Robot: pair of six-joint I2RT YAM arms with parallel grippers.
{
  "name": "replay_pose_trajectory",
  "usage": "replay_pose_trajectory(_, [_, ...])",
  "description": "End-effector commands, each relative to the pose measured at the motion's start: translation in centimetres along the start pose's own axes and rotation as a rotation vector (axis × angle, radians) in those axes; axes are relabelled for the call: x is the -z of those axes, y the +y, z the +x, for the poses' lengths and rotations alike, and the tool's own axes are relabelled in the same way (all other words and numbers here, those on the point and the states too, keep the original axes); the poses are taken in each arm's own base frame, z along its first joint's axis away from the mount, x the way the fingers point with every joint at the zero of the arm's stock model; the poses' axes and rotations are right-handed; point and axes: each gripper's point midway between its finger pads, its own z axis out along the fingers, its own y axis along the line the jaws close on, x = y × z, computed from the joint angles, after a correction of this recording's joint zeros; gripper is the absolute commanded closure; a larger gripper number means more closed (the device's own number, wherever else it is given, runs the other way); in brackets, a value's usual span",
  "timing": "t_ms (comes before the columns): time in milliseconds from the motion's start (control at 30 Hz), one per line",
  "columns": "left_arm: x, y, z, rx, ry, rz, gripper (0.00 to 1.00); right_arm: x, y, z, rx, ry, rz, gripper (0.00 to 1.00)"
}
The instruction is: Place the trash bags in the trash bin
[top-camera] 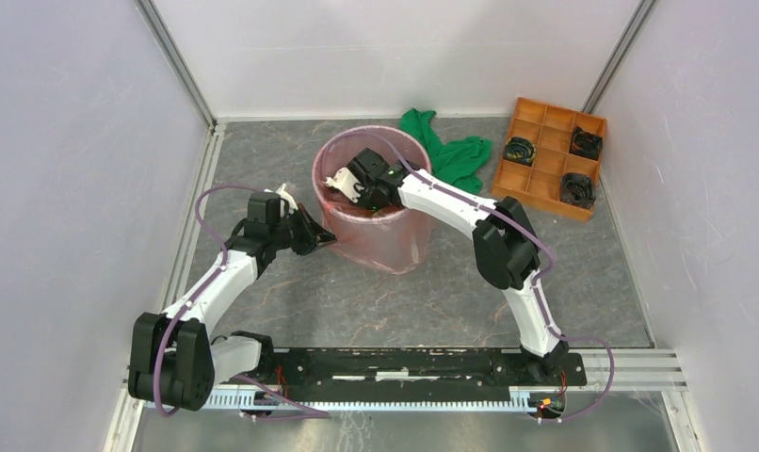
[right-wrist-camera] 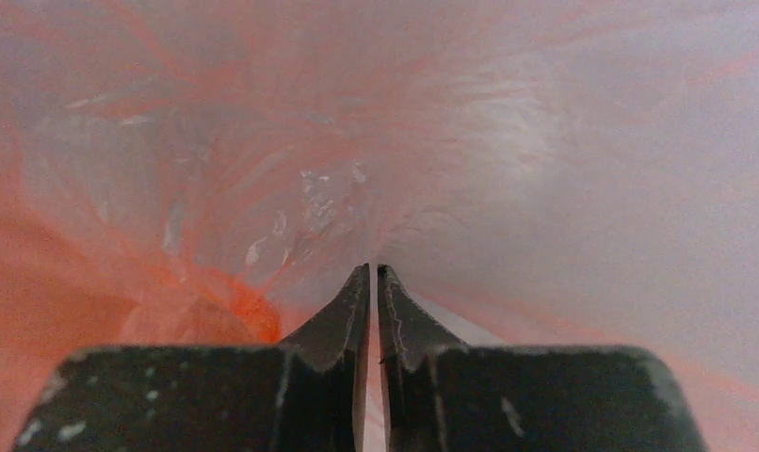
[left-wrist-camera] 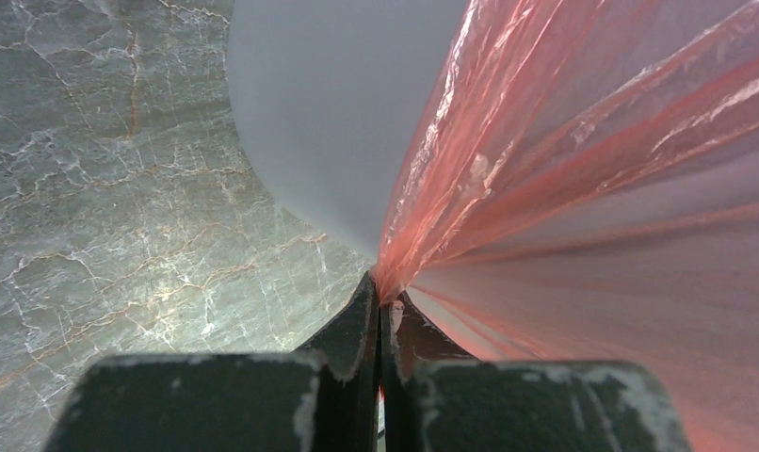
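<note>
The light-grey trash bin (top-camera: 331, 158) stands at the table's middle back, and the red-orange trash bag (top-camera: 395, 247) lines it and hangs down over its outer wall. My left gripper (top-camera: 327, 237) is at the bin's lower left side, shut on a pinch of the bag film. In the left wrist view the gripper (left-wrist-camera: 383, 297) pulls the film (left-wrist-camera: 564, 141) taut off the grey bin wall (left-wrist-camera: 329, 113). My right gripper (top-camera: 357, 193) reaches down inside the bin. In the right wrist view it (right-wrist-camera: 372, 271) is shut, with only a hairline gap, over the bag lining (right-wrist-camera: 216, 188).
A green cloth (top-camera: 446, 151) lies just behind and right of the bin. An orange compartment tray (top-camera: 549, 155) with black items sits at the back right. White walls enclose the marbled table (top-camera: 357, 301) on three sides.
</note>
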Motion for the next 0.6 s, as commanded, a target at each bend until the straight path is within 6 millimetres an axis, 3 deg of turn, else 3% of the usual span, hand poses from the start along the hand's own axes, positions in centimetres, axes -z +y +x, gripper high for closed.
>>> replay_pose_trajectory(0, [0.4,-1.0,-1.5,-0.073,-0.046,0.02,0.98,1.1,1.1,-2.4,-0.046,-0.12,-0.062,0.86])
replay_pose_trajectory(67, [0.4,-0.9,-1.6,-0.076,-0.05,0.014,0.98,2.2,0.8,-3.1,-0.059,-0.161,-0.049,0.82])
replay_pose_trajectory(200, [0.2,-0.3,-1.6,-0.076,-0.049,-0.01,0.98,5.5,-1.8,-4.7,-0.095,-0.223,0.057,0.72])
replay_pose_trajectory(333, [0.1,0.1,-1.4,-0.071,-0.05,-0.022,0.98,8.1,-4.1,-4.5,-0.101,-0.231,0.19,0.57])
replay_pose_trajectory(433, [0.1,0.2,-1.4,-0.072,-0.052,-0.024,0.98,7.9,-3.9,-3.8,-0.094,-0.228,0.191,0.54])
replay_pose_trajectory(567, [0.1,0.1,-1.5,-0.074,-0.051,-0.022,0.98,5.6,-3.2,-2.4,-0.104,-0.187,0.168,0.61])
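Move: The right hand is deep in the trash bin; the trash bag's bottom lies just under it, about 4 cm below and 1 cm back. The bin's middle is about 2 cm back and 1 cm to its right, some 3 cm up; the green cloth lies roughly 15 cm ahead, 18 cm right and 10 cm below. From the left hand, the bag's bottom is about 7 cm ahead, 9 cm right and 8 cm below. Fingers opening partway, the right hand rises about 8 cm from the bag's bottom; left keeps pinching bag edge. ##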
